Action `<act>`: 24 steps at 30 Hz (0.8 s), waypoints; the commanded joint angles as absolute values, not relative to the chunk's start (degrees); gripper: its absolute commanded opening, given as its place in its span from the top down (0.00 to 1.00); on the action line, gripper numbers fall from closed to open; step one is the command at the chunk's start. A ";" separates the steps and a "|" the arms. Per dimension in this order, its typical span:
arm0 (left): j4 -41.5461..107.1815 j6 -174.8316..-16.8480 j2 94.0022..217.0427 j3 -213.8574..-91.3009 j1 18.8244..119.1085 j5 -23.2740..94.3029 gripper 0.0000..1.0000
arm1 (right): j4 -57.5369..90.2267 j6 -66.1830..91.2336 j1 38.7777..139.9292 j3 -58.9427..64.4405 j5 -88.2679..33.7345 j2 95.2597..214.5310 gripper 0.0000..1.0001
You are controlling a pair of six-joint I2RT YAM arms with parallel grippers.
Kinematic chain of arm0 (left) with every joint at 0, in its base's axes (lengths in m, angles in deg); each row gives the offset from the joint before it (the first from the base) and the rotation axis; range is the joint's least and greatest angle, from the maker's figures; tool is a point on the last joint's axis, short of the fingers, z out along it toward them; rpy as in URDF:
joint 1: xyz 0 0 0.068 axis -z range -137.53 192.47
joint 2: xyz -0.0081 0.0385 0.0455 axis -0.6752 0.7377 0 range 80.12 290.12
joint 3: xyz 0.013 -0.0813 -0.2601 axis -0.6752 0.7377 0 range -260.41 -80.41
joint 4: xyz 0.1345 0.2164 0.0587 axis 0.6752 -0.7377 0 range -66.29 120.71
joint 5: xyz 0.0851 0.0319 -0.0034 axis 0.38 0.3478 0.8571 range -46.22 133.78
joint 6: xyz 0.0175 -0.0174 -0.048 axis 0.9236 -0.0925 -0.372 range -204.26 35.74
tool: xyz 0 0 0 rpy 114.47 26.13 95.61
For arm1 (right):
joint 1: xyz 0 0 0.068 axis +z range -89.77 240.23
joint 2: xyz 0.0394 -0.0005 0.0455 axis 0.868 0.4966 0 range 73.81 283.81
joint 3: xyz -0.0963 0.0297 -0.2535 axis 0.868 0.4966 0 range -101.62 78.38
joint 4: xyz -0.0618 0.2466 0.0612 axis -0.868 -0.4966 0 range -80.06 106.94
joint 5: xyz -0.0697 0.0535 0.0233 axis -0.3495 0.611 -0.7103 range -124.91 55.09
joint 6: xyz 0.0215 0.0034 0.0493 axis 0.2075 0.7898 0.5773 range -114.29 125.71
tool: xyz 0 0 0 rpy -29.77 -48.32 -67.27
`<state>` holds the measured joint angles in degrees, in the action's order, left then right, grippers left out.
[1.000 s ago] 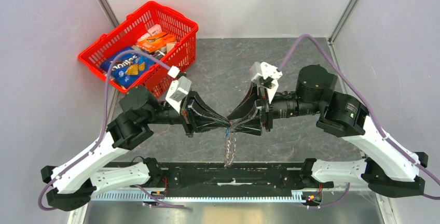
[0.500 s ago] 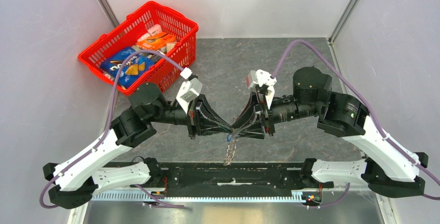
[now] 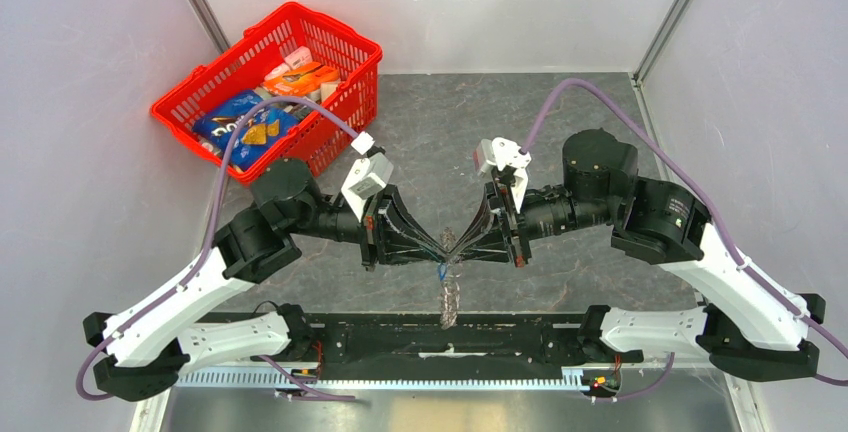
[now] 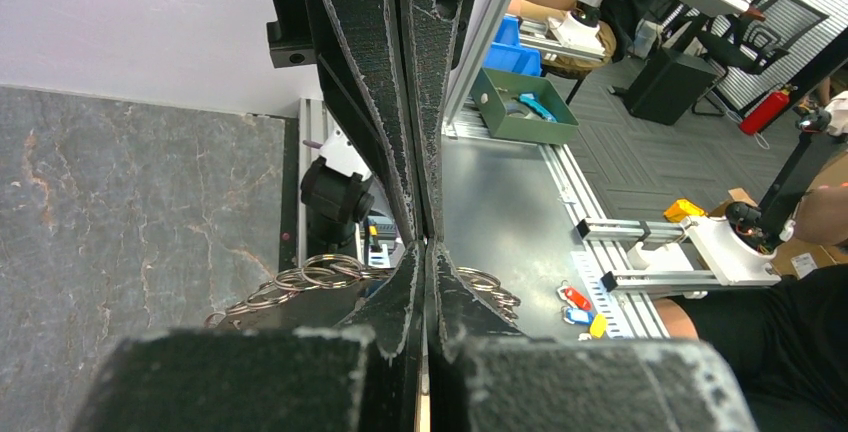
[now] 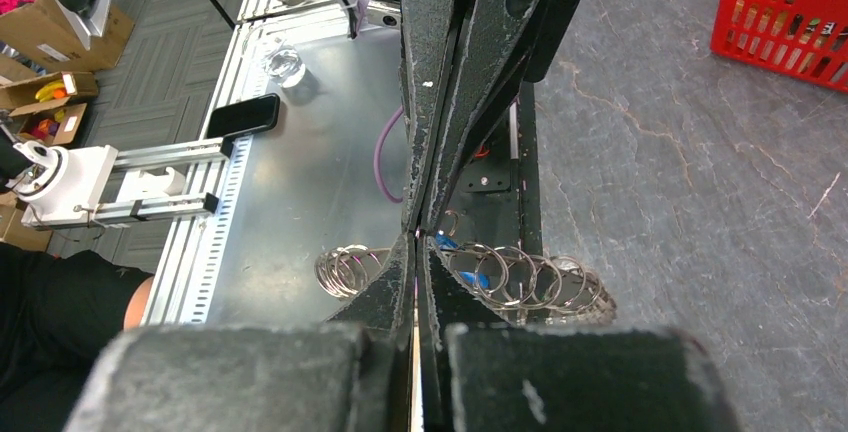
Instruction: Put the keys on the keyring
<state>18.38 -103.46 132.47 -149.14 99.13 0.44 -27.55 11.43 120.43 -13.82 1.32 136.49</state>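
My two grippers meet tip to tip above the table's near middle. Both the left gripper and the right gripper are shut. A string of silvery keyring loops hangs from where the tips meet, with a small blue key head near its top. In the left wrist view the loops stick out on both sides of my shut left gripper. The right wrist view shows loops either side of my shut right gripper, with the blue bit behind. I cannot tell separate keys from loops.
A red basket with snack packets stands at the back left, close behind my left arm. The black mounting rail runs along the near edge, just below the hanging string. Grey walls enclose the table on three sides.
The right gripper's fingers have shut at the top of the hanging string. Both wrists have drawn slightly closer together, and the string hangs much as before.
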 commanded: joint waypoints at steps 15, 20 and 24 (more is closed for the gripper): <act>26.45 -104.66 128.85 -146.90 99.05 2.77 0.65 | -11.98 14.35 120.61 -6.40 0.91 127.51 1.00; 29.58 -105.59 127.97 -144.98 99.07 2.85 0.65 | -10.64 14.37 120.62 -5.95 1.95 126.43 1.00; 30.54 -105.78 128.19 -144.29 99.07 2.25 0.64 | -9.37 15.00 120.61 -5.82 3.73 126.24 1.00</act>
<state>26.77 -104.14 128.13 -145.01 99.11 2.00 -15.11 13.87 120.45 -5.76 1.60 126.78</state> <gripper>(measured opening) 0.354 0.006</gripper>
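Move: Both hands face each other with fingers shut at one edge of the keyring. The keyring's middle hangs about 3 cm back and 4 cm below the left fingertips, 1 cm to their right; from the right hand it is 3 cm back, 4 cm below and straight in line sideways. The blue-tagged key dangles about 2 cm back and 3 cm below the left hand, level sideways, and 1 cm left of the right hand, 2 cm back and 3 cm below. Left fingers open, letting go, while the still-shut right hand carries the keyring some 4 cm up and right. ##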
